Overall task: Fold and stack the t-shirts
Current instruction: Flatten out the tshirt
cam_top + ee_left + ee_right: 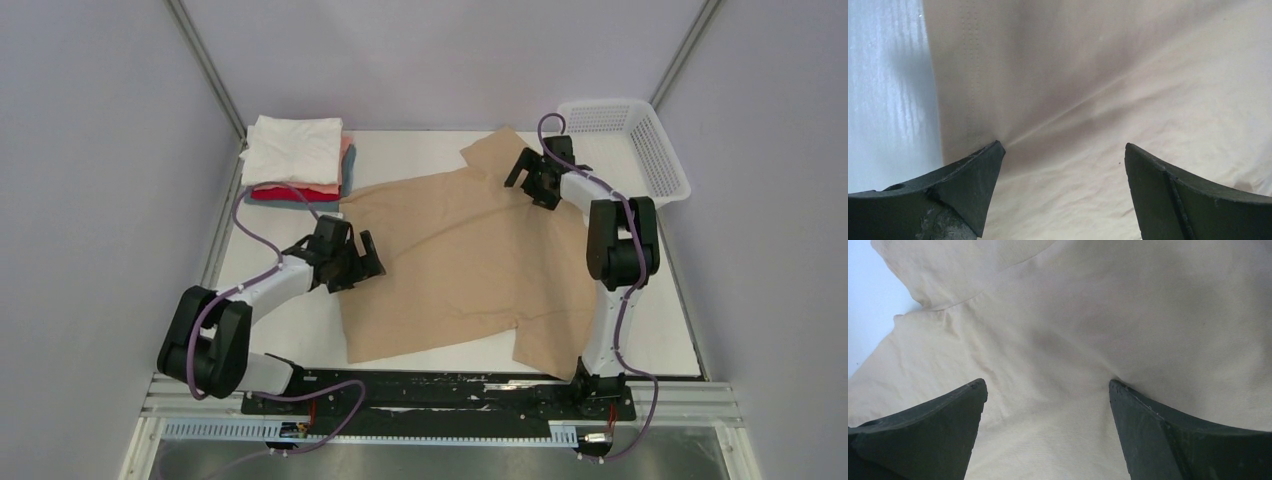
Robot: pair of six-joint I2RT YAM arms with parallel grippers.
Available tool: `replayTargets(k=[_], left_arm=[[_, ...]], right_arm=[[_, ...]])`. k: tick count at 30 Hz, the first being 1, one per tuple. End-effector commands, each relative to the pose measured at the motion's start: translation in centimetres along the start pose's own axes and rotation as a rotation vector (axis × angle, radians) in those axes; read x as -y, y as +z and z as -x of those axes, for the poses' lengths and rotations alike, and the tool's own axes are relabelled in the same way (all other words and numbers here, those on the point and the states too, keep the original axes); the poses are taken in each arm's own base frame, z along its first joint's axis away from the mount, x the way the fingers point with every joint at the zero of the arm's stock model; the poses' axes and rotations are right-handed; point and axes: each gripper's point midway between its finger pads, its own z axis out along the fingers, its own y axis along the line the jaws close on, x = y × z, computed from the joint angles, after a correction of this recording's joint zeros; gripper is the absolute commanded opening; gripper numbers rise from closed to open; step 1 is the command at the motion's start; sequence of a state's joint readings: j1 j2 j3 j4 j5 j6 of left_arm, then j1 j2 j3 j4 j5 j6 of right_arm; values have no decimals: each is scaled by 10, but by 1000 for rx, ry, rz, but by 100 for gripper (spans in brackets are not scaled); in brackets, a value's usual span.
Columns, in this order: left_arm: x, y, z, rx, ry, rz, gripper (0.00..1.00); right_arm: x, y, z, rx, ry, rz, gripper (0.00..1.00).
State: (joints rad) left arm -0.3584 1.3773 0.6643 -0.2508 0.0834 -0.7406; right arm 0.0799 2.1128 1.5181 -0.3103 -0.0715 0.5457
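Observation:
A tan t-shirt [460, 260] lies spread flat across the middle of the table. My left gripper [362, 262] is open at the shirt's left hem edge, its fingertips [990, 155] pressed onto the tan cloth [1108, 100] beside the hem. My right gripper [528, 178] is open at the far right, near the sleeve seam, and its fingers [1120, 390] rest on the tan fabric [1088, 315]. Neither holds anything. A stack of folded t-shirts [296, 160], white on top of pink, red and blue-grey, sits at the far left corner.
A white plastic mesh basket [630, 145] stands at the far right corner. Bare white table [290, 335] shows left of the shirt and along the front. Grey walls enclose the table on three sides.

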Motion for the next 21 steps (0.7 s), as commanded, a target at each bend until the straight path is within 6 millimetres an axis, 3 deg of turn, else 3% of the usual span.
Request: replayTargets(k=[1,6,8,15,21], left_arm=[[3,-13,28,65,-3,65,100],[35,-17,97,211,34,76,100],[37,-5,107,199,46,109,100],[44,56,105,68,83,107,100],[40,94,116,-25,110,164,100]], right_arm=[[19,-3,-19,-63,15,-48,100],[13,-15,-9,-19,-42,-49,100],[13,-23,-6,-4,-77,-48,100],[16,-48,-12,34,-152,-51,100],[21,-45,-26,9,-145,-38,100]])
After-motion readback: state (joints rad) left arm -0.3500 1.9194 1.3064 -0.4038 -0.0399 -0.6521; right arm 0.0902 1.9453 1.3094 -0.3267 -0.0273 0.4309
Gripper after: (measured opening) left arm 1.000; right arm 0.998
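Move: The left hand is on the near-left part of the tan t-shirt. The t-shirt's far left corner lies about 18 cm ahead of it and 4 cm left, and the folded stack some 28 cm ahead and 15 cm left. The right hand is on the far right part: the t-shirt's middle lies roughly 18 cm back and 15 cm left, the far sleeve about 9 cm ahead and 8 cm left, and the basket 8 cm ahead and 22 cm right. With a fingertip still on the cloth, the right hand slides over it back towards its own base, about 5.5 cm at constant height, fingers wide. The left hand comes free of the t-shirt and hops forward towards the far left corner, some 14 cm in all, rising about 6 cm on the way before sinking back to cloth level with open fingers, its left side rolling up slightly. ##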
